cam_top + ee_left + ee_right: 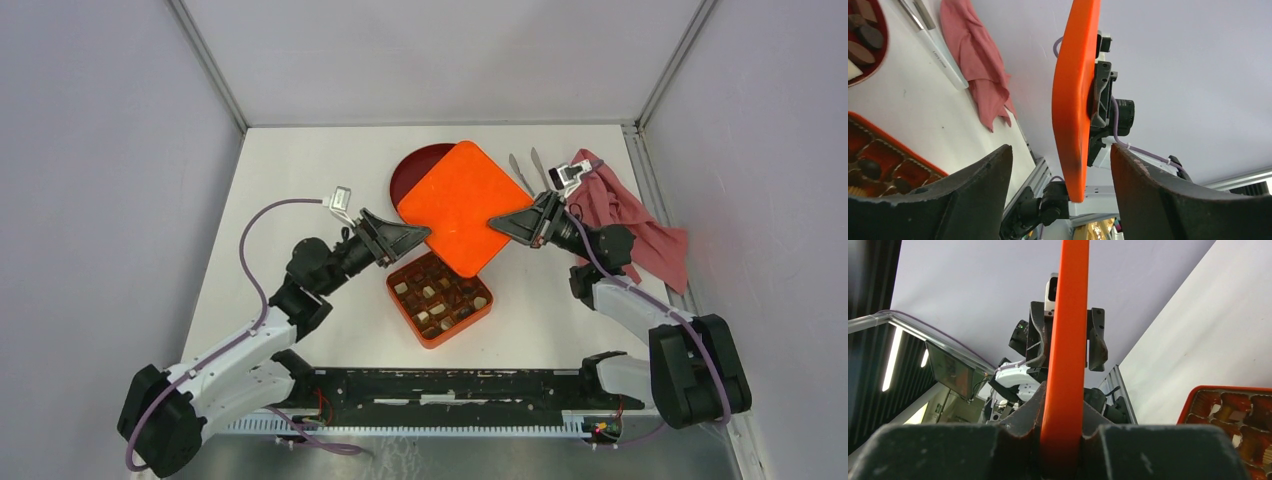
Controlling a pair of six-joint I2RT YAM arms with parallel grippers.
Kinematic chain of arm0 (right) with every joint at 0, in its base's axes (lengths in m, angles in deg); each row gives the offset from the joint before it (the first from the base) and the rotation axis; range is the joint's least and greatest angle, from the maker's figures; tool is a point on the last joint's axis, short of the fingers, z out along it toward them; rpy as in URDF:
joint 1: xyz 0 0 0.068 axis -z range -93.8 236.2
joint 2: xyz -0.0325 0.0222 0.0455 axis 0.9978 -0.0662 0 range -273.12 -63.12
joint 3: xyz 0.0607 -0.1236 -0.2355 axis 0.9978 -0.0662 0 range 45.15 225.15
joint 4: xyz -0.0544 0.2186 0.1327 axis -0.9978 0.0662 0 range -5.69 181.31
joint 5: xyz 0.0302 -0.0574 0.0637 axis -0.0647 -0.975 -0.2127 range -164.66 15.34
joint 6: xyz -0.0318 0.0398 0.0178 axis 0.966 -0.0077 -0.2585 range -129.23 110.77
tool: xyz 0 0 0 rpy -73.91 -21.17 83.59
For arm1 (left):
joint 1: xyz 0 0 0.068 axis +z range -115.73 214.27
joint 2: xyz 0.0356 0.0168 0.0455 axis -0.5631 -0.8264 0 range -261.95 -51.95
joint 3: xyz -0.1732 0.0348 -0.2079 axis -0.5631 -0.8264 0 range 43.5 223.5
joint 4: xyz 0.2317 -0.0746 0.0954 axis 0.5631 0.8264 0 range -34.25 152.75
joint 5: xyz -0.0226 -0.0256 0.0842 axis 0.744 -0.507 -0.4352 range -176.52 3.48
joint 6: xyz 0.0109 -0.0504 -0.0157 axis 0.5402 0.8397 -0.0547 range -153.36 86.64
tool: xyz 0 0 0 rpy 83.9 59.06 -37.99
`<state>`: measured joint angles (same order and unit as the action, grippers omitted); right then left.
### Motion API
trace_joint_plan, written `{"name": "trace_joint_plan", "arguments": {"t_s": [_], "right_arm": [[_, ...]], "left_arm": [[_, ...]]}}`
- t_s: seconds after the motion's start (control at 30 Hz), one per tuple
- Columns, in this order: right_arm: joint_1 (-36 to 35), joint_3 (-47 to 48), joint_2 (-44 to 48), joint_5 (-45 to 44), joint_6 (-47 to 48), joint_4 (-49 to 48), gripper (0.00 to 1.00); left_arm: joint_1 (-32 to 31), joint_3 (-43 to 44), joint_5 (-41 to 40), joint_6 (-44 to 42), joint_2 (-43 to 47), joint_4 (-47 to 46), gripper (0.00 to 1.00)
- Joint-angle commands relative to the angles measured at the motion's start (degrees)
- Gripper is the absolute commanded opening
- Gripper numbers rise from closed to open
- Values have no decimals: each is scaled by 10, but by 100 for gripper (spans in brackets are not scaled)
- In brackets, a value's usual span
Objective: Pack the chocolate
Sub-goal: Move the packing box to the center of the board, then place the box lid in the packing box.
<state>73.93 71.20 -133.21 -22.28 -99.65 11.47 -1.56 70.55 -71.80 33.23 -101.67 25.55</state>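
A flat orange lid [460,205] hangs tilted above the table, and my right gripper [494,224] is shut on its right edge. In the right wrist view the lid [1068,340] is pinched between the jaws of this gripper [1063,440]. My left gripper [428,238] is open. Its fingers straddle the edge of the lid [1075,100] on the left without touching it. Below the lid sits the orange box [425,338], with chocolate [438,308] in its compartments. More dark chocolate [860,50] lies on the red plate [408,172], which the lid half hides.
A pink cloth [640,215] lies crumpled at the back right. Two knives [530,170] rest beside it. The box stands in the front middle of the table, and grey walls enclose the white table.
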Motion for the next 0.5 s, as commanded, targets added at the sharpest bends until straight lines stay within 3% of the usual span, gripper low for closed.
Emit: {"name": "trace_joint_plan", "arguments": {"t_s": [0.0,0.1,0.2,0.23,0.37,0.47], "right_arm": [[-18,21,4,-20,-9,-46,7],[-27,14,10,-18,14,-26,9],[-29,10,15,-12,26,-22,17],[-29,13,16,-6,31,-22,27],[-23,51,18,61,139,33,72],[-16,105,27,140,354,228,85]], "left_arm": [[-31,48,-28,19,-41,-84,72],[-48,71,-40,13,-66,-80,56],[-56,79,-39,4,-78,-76,17],[-57,78,-38,-1,-76,-72,5],[-55,71,-46,-43,-33,-12,2],[-43,81,-32,-78,20,70,2]]}}
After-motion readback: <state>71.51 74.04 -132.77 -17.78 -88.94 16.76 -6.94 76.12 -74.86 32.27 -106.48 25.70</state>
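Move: The left hand, open and empty, goes for the orange lid's near edge just past its fingertips; the lid's middle lies about 8 cm to its right, 6 cm ahead and roughly level. The packing box is some 21 cm below this hand, about 5 cm to its right and 3 cm back; the red plate is roughly 24 cm ahead, 6 cm right and 23 cm down. The right hand holds the lid, whose middle is about 7 cm to its left and 3 cm ahead. Rightwards and a little up, about 3 cm, the left hand slips its open fingers over the lid's edge and closes until they pinch it, then eases slightly back. The right hand, still gripping at first, brings the lid some 1.5 cm left and 1 cm back to meet it, then opens wide and tips its fingers up roughly 10 degrees to release the lid. ##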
